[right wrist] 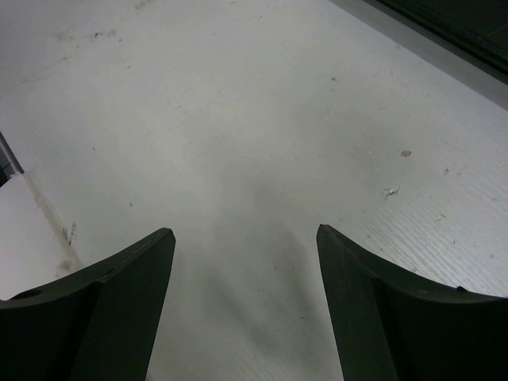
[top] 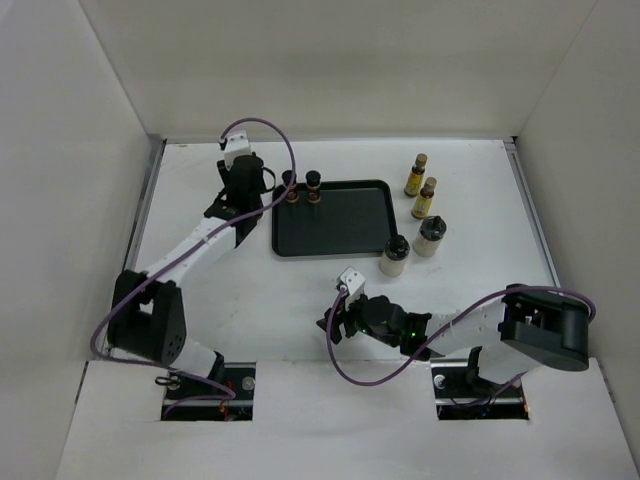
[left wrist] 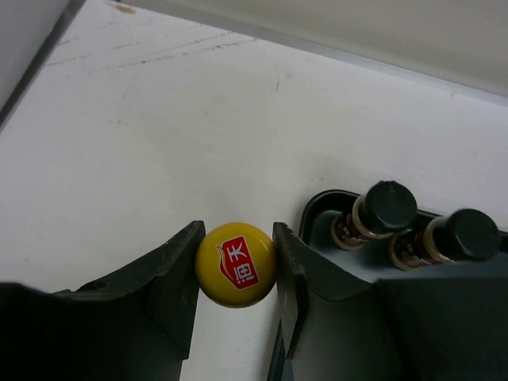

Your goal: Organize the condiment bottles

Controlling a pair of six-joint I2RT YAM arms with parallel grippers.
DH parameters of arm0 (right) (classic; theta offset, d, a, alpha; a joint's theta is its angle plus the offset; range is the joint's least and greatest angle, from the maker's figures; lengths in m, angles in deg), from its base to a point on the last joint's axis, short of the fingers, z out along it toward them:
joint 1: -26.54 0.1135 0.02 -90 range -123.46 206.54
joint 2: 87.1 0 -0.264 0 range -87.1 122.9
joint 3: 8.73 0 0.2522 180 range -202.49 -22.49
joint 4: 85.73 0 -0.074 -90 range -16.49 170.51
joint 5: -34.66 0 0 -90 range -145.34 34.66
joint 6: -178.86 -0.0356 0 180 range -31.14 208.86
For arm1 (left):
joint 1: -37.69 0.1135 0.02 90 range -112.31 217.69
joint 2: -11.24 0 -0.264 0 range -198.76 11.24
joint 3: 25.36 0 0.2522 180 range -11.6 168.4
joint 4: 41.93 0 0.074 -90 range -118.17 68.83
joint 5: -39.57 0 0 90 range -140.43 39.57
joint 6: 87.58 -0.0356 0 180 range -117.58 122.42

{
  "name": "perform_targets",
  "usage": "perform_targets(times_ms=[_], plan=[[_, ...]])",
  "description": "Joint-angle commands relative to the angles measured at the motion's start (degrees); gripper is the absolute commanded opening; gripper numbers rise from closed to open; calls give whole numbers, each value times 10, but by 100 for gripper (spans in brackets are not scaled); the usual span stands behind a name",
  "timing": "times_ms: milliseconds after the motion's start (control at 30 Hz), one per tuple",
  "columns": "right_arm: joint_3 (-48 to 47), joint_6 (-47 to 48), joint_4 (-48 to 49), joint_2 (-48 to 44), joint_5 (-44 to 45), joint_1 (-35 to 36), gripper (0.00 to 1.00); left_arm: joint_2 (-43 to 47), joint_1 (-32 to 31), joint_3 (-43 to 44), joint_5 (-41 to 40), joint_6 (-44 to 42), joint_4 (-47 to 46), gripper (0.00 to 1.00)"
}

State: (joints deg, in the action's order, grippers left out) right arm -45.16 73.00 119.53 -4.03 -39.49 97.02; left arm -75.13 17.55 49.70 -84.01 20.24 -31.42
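My left gripper [left wrist: 236,232] is shut on the round yellow cap [left wrist: 236,266] of a bottle standing on the white table just left of the black tray [left wrist: 319,203]. The bottle's body is hidden under the cap, and in the top view the left gripper [top: 246,186] covers it. Two short dark black-capped bottles [left wrist: 381,211] [left wrist: 456,238] stand in the tray's back left corner [top: 291,190] [top: 313,185]. Two slim yellow-labelled bottles [top: 416,175] [top: 425,198] and two squat pale jars [top: 395,255] [top: 431,236] stand right of the tray. My right gripper [top: 335,322] [right wrist: 246,238] hangs open over bare table.
The black tray [top: 340,225] lies mid-table with most of its floor bare. White walls close in the table on the left, back and right. The right arm's base [top: 449,383] sits at the near right.
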Motion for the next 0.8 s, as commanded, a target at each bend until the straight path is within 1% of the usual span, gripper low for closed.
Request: perform_targets(times_ms=[0, 167, 233, 367, 633, 767], plan=[[-12, -1, 31, -5, -7, -3, 79, 113, -37, 11, -33, -31, -65, 17], [-11, -4, 29, -6, -6, -7, 79, 122, -104, 1, -19, -22, -59, 17], [-11, -4, 30, -7, -4, -7, 79, 111, -121, 0, -19, -12, -62, 18], [-9, -6, 28, -10, -3, -13, 79, 85, -132, -3, -11, -1, -68, 18], [-10, -4, 29, -7, -1, -14, 79, 44, -150, -37, -7, 7, -134, 18], [-12, -8, 27, -4, -7, -14, 79, 32, -151, -43, -3, 7, -138, 18]])
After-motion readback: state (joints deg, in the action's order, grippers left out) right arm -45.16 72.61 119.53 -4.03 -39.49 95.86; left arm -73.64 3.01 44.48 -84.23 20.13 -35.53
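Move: The yellow-capped bottle is already in the left fingers, pinched at the cap. The near-left part of the black tray, where it goes, lies about 4 cm back and 10 cm to the right of this hand, some 19 cm below. In the tray, the left spice jar stands about 7 cm ahead and 10 cm right of the hand; the right spice jar is 5 cm farther right. From the idle right hand the near-left part lies roughly 23 cm ahead and 11 cm left. The yellow-capped bottle, still gripped by its cap, is raised about 7 cm by the left hand as it swings right and slightly back over the tray's left edge, then is lowered some 9 cm towards the tray floor, in front of the left spice jar. The wrist turns about 15 degrees clockwise on the way; the fingers keep their hold. ##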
